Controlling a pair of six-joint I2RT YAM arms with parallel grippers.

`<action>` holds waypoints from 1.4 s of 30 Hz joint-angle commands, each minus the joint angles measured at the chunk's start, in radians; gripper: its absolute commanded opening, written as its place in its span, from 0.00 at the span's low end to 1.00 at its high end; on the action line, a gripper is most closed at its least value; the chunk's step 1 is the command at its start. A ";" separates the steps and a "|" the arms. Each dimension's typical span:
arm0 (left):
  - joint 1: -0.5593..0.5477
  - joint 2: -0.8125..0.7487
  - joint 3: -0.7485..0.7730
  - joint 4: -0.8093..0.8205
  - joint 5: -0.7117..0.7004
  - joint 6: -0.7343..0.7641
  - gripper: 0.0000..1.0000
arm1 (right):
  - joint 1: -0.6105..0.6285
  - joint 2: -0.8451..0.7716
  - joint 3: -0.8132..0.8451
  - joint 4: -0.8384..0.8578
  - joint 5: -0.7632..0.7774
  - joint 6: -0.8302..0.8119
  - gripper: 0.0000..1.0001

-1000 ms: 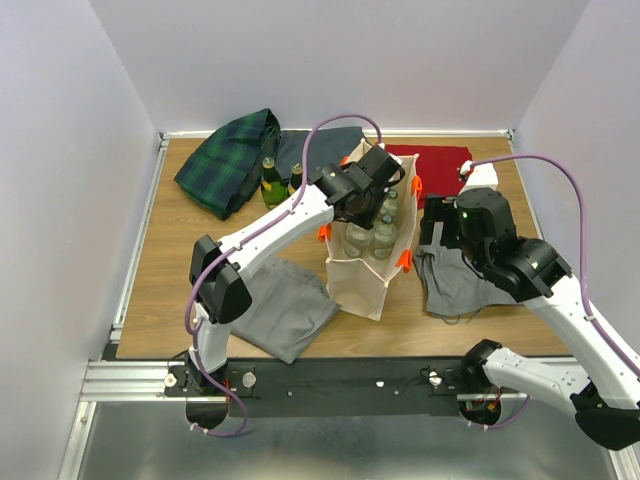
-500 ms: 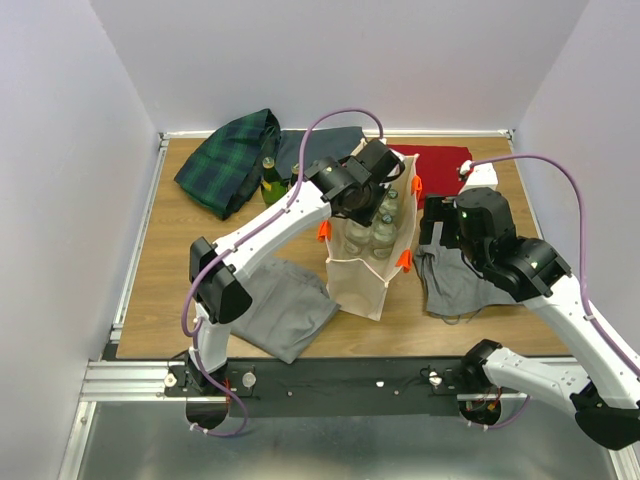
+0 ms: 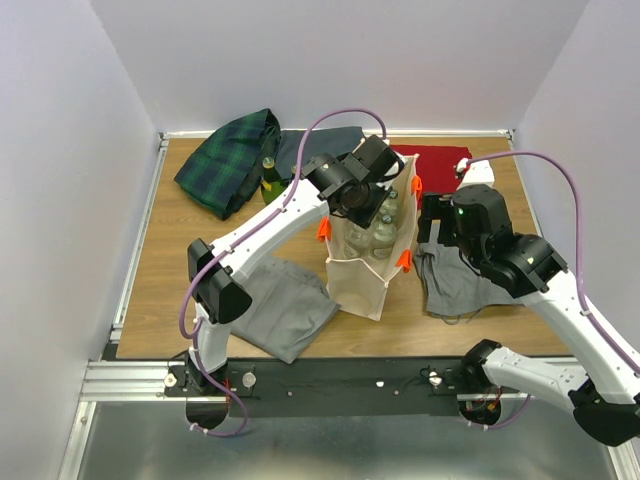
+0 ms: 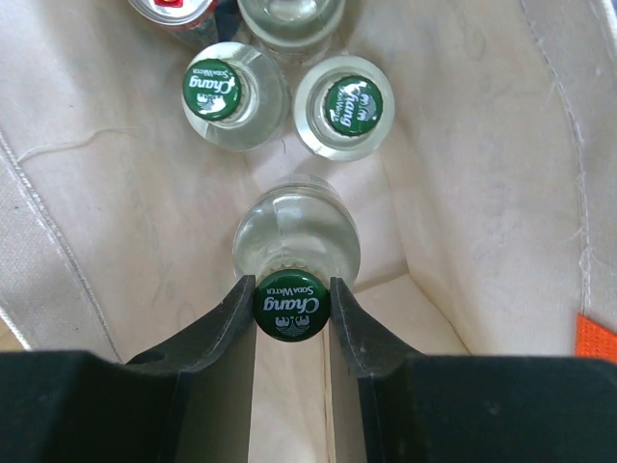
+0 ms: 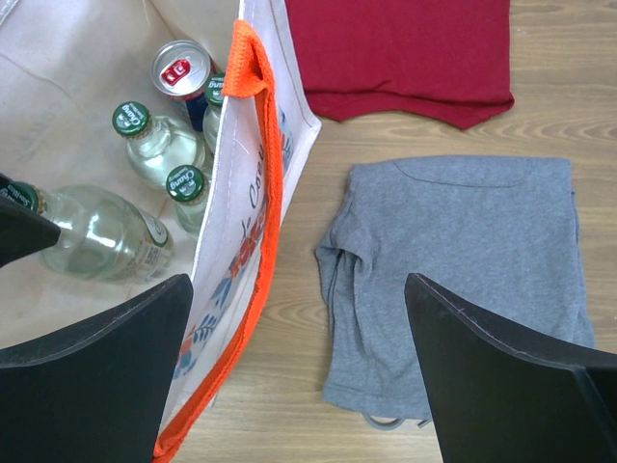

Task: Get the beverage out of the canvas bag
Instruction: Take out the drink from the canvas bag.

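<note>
The cream canvas bag (image 3: 362, 275) with orange handles stands mid-table; its inner wall shows in the left wrist view (image 4: 463, 164) and its side in the right wrist view (image 5: 253, 183). My left gripper (image 4: 292, 307) is inside the bag, shut on the green cap of a clear soda water bottle (image 4: 297, 231), which also shows in the right wrist view (image 5: 101, 236). Other green-capped bottles (image 4: 235, 96) (image 4: 344, 106) and a red-topped can (image 5: 180, 69) stand in the bag. My right gripper (image 5: 299, 328) is open and empty, just right of the bag.
A grey T-shirt (image 5: 463, 270) lies right of the bag, a red cloth (image 5: 400, 48) behind it. A grey cloth (image 3: 285, 310) lies at the front left, a dark plaid cloth (image 3: 228, 160) at the back left with green bottles (image 3: 268, 182) beside it.
My left gripper has drawn slightly back and up at the bag's mouth, with the bottle in it. The right arm has shifted slightly towards the bag.
</note>
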 commanded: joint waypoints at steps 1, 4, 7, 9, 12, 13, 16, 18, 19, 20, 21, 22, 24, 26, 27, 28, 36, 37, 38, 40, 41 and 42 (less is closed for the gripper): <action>-0.002 -0.103 0.063 0.039 0.051 0.028 0.00 | 0.006 0.006 0.033 0.015 -0.015 0.025 1.00; -0.002 -0.116 0.071 0.030 0.058 0.030 0.00 | 0.004 0.006 0.036 0.018 -0.018 0.030 1.00; -0.002 -0.131 0.069 0.028 0.085 0.030 0.00 | 0.005 0.006 0.041 0.013 -0.020 0.037 1.00; -0.002 -0.139 0.066 0.028 0.090 0.030 0.00 | 0.006 0.005 0.039 0.012 -0.024 0.040 1.00; -0.002 -0.149 0.065 0.024 0.090 0.028 0.00 | 0.004 0.003 0.041 0.012 -0.027 0.045 1.00; -0.002 -0.155 0.063 0.022 0.090 0.028 0.00 | 0.005 0.003 0.042 0.010 -0.027 0.048 1.00; -0.002 -0.177 0.057 0.030 0.090 0.027 0.00 | 0.006 0.002 0.044 0.012 -0.027 0.051 1.00; -0.002 -0.189 0.045 0.040 0.085 0.025 0.00 | 0.006 0.003 0.045 0.012 -0.030 0.053 1.00; -0.002 -0.200 0.042 0.042 0.084 0.025 0.00 | 0.006 0.005 0.045 0.013 -0.032 0.054 1.00; -0.002 -0.203 0.043 0.042 0.085 0.028 0.00 | 0.006 0.006 0.047 0.013 -0.034 0.056 1.00; -0.002 -0.205 0.046 0.037 0.085 0.028 0.00 | 0.006 0.008 0.048 0.012 -0.034 0.057 1.00; -0.002 -0.209 0.048 0.036 0.082 0.028 0.00 | 0.004 0.011 0.051 0.010 -0.040 0.062 1.00; -0.002 -0.218 0.046 0.034 0.082 0.028 0.00 | 0.007 0.010 0.053 0.009 -0.047 0.065 1.00; -0.002 -0.229 0.039 0.037 0.067 0.028 0.00 | 0.006 0.008 0.054 0.004 -0.055 0.068 1.00; -0.002 -0.235 0.033 0.050 0.061 0.028 0.00 | 0.006 0.006 0.053 -0.001 -0.057 0.069 1.00; -0.002 -0.249 0.022 0.059 0.058 0.036 0.00 | 0.006 0.005 0.053 -0.001 -0.055 0.075 1.00; -0.002 -0.261 0.062 0.059 0.010 0.050 0.00 | 0.006 0.002 0.039 0.007 -0.093 0.111 1.00; -0.002 -0.267 0.065 0.062 0.007 0.050 0.00 | 0.006 0.002 0.039 0.006 -0.095 0.112 1.00; -0.002 -0.269 0.071 0.063 0.004 0.050 0.00 | 0.006 0.002 0.041 0.004 -0.095 0.112 1.00; -0.002 -0.271 0.080 0.063 -0.010 0.048 0.00 | 0.006 -0.001 0.042 0.002 -0.093 0.114 1.00; -0.002 -0.272 0.091 0.063 -0.014 0.051 0.00 | 0.006 -0.003 0.042 0.002 -0.092 0.114 1.00; -0.002 -0.272 0.096 0.062 -0.019 0.050 0.00 | 0.006 -0.004 0.042 0.002 -0.092 0.114 1.00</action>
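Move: The left hand holds a clear bottle by its green cap inside the canvas bag. The nearer green bottle outside, where drinks have been set down, is about 14 cm left, 10 cm ahead and 14 cm lower. Still in the bag, one clear bottle stands about 7 cm right and 2 cm ahead, another 7 cm ahead and 2 cm right, both some 15 cm below. From the right hand that green bottle is roughly 32 cm left, 9 cm ahead and 16 cm down. Still pinching the clear bottle by its cap, the left hand draws it up about 8 cm, first easing back and then also leftward, nearly 3 cm each way, away from the bottles still in the bag. The wrist tilts some 10 degrees and the fingers keep their hold. The right hand, empty and wide open, drifts barely 2 cm left. ##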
